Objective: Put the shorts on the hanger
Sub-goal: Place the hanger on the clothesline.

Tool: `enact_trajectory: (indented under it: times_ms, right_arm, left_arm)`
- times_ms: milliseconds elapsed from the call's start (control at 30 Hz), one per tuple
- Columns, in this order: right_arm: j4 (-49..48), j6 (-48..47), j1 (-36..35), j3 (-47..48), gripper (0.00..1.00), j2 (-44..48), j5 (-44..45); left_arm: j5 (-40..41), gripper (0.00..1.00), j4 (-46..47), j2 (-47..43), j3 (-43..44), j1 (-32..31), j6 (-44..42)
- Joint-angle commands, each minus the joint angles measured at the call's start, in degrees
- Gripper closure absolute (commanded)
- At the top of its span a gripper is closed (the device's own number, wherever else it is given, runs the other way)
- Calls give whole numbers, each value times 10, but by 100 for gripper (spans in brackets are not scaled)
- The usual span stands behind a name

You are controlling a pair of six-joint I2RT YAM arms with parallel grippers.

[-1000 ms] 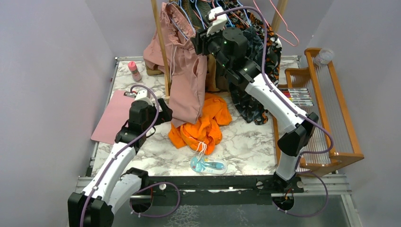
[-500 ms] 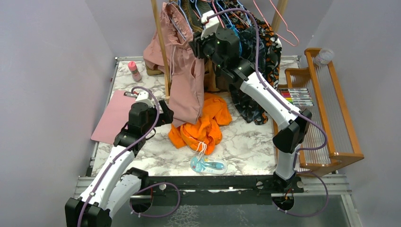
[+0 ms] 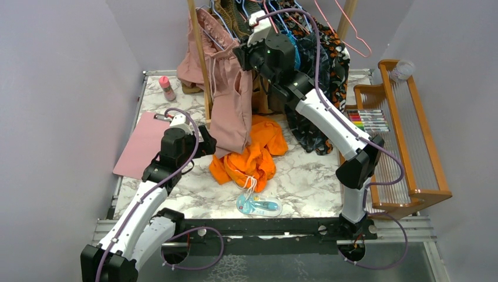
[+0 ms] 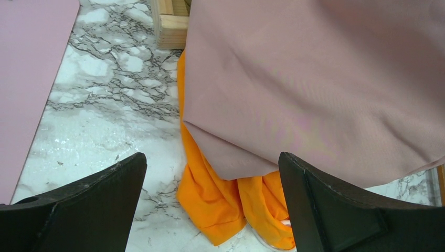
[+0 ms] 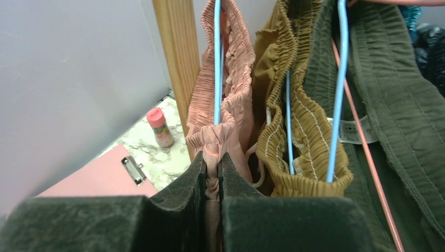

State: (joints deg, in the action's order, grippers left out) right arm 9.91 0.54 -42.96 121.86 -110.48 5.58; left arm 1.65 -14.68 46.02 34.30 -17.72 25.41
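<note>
The dusty pink shorts (image 3: 232, 106) hang at the wooden rack, their leg reaching down to the table. In the right wrist view a light blue hanger (image 5: 216, 63) runs down inside the gathered waistband (image 5: 231, 105). My right gripper (image 3: 241, 56) is up at that waistband and shut on a fold of it (image 5: 211, 157). My left gripper (image 3: 207, 143) is low beside the hanging leg. Its jaws (image 4: 212, 163) stand wide open, nothing between them, with the pink hem (image 4: 325, 89) just beyond.
Orange shorts (image 3: 249, 155) lie on the marble table under the pink leg. Brown shorts (image 5: 299, 142) and a dark green garment (image 5: 399, 105) hang to the right. Also here: wooden post (image 3: 201, 59), pink clipboard (image 3: 141, 144), pink bottle (image 3: 167, 88), marker rack (image 3: 405, 123), blister pack (image 3: 258, 205).
My right gripper has shifted a little left to the pink waistband and its jaws have closed on it. The left arm has stayed put.
</note>
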Motion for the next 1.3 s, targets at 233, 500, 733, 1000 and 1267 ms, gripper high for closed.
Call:
enact_trajectory:
  times_ms: [233,500,733,1000,1267]
  right_arm:
    - [-58,27,-3,-45,99,30,135]
    - [-78,27,-4,-87,99,55,157]
    - [-40,33,-5,-69,61,66,33]
    - [10,74,-4,-62,25,123,-41]
    - [13,97,-5,-276,24,305,-128]
  left_arm:
    - [-3,2,15,4,-4,-3,-5]
    - [-2,2,16,7,-4,-3,-4]
    - [1,2,16,7,-6,-3,-4]
    - [14,1,15,2,-6,-3,-3]
    - [144,1,-42,-21,31,-2,24]
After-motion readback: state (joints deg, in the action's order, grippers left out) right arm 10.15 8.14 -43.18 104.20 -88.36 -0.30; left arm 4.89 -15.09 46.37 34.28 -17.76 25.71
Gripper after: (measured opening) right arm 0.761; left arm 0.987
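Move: The right gripper is already shut on the near corner of the pink shorts' waistband and hanger, so that corner is right at its hand point. From this hand, the brown shorts hang about 7 cm ahead and 4 cm to the right, at similar height. The wooden post stands some 12 cm ahead and 11 cm to the left. From the left hand, the pinched corner is roughly 16 cm ahead, 8 cm right and 26 cm above. Keep the right gripper's pinch on the pink waistband corner and draw it about 3 cm to the right and slightly forward, towards the brown shorts, turning the wrist some 10 degrees clockwise. Then ease a little left, open the fingers wide to let go, and pull away back, up and right by roughly 10 cm, turning counter-clockwise again. ##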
